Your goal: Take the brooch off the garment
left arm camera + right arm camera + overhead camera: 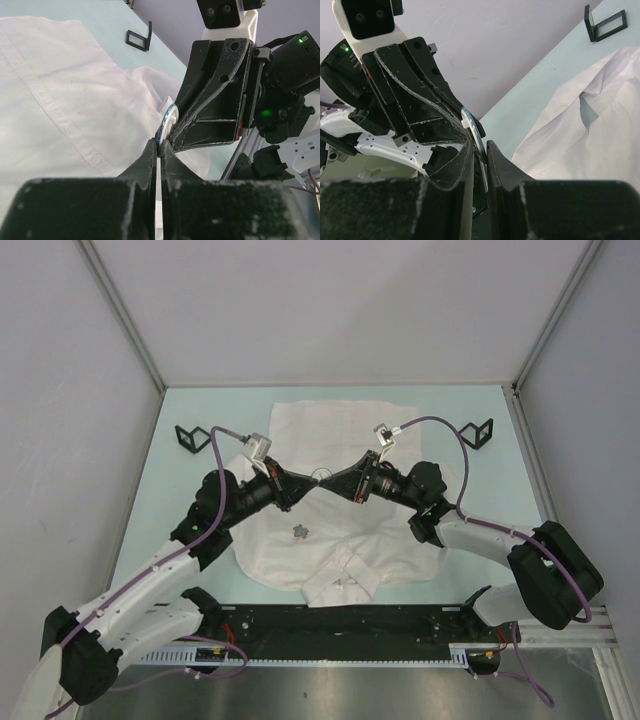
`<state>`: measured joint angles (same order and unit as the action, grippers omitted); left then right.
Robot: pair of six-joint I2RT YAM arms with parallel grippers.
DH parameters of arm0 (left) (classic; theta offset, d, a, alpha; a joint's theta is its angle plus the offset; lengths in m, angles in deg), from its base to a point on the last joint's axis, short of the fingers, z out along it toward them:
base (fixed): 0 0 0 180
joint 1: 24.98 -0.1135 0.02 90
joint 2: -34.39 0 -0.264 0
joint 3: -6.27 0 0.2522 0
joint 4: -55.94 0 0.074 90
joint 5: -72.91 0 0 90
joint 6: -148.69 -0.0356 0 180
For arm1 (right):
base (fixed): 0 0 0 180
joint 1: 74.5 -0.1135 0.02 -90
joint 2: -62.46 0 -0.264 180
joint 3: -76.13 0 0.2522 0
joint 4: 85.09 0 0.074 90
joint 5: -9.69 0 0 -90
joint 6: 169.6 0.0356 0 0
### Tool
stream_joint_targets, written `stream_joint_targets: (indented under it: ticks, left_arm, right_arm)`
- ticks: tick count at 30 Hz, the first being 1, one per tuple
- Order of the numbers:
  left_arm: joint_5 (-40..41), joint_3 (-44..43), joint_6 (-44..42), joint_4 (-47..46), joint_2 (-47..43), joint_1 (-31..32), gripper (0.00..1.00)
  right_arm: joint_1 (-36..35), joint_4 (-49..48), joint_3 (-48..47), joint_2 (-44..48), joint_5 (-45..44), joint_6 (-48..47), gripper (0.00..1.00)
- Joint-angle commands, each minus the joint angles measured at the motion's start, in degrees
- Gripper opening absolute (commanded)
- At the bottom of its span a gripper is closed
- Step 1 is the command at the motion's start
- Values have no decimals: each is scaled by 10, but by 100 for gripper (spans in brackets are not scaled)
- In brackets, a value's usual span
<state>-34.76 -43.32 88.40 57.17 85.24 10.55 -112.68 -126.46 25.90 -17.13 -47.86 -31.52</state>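
The garment (330, 430) is a white collared shirt lying flat on the pale green table, also visible in the left wrist view (60, 85) and the right wrist view (600, 145). Both grippers meet tip to tip in the air above its middle. The brooch (170, 116) is a small round disc with a bluish metal rim. Its edge also shows in the right wrist view (474, 127). My left gripper (160, 145) is shut on one edge of the disc. My right gripper (480, 147) is closed on the same edge. No cloth hangs from the disc.
A small grey mark (300, 531) sits on the shirt below the grippers. Two black bracket stands rest at the back of the table, one left (192, 437) and one right (480, 430). Grey walls enclose the table on three sides.
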Motion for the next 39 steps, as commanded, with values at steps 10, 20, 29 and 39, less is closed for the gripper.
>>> stream_joint_targets:
  ticks: [10, 20, 29, 39]
  left_arm:
    - [14, 5, -45, -41, -20, 58, 0]
    - [63, 51, 14, -73, -47, 62, 0]
    - [79, 76, 60, -117, -62, 65, 0]
    - [83, 37, 71, -40, -45, 62, 0]
  right_arm:
    - [13, 35, -27, 6, -36, 26, 10]
    - [13, 13, -12, 12, -74, 44, 11]
    - [9, 7, -11, 24, -98, 41, 12]
    - [33, 82, -7, 75, 6, -37, 53]
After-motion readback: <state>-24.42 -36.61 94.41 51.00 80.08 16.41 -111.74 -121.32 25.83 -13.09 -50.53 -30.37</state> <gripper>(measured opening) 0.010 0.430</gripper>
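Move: The round brooch is already in the air between the two hands, off the garment: its middle is about 1 cm ahead, 1 cm to the right and 1 cm above the left hand, which pinches its edge. From the right hand it is about 1 cm ahead, 1 cm left and 1 cm up. The star brooch lies on the garment some 19 cm below the left hand, 3 cm back and 5 cm left; the collar is about 16 cm back and 4 cm right, equally low. Holding almost still at first, the right hand keeps its fingers closed about the round brooch and tips down some 5 degrees, then rises about 1 cm, opens, and draws off about 1 cm to its right. The left hand keeps its pinch on the edge, rolling its left side down several degrees and easing back about 1 cm. ##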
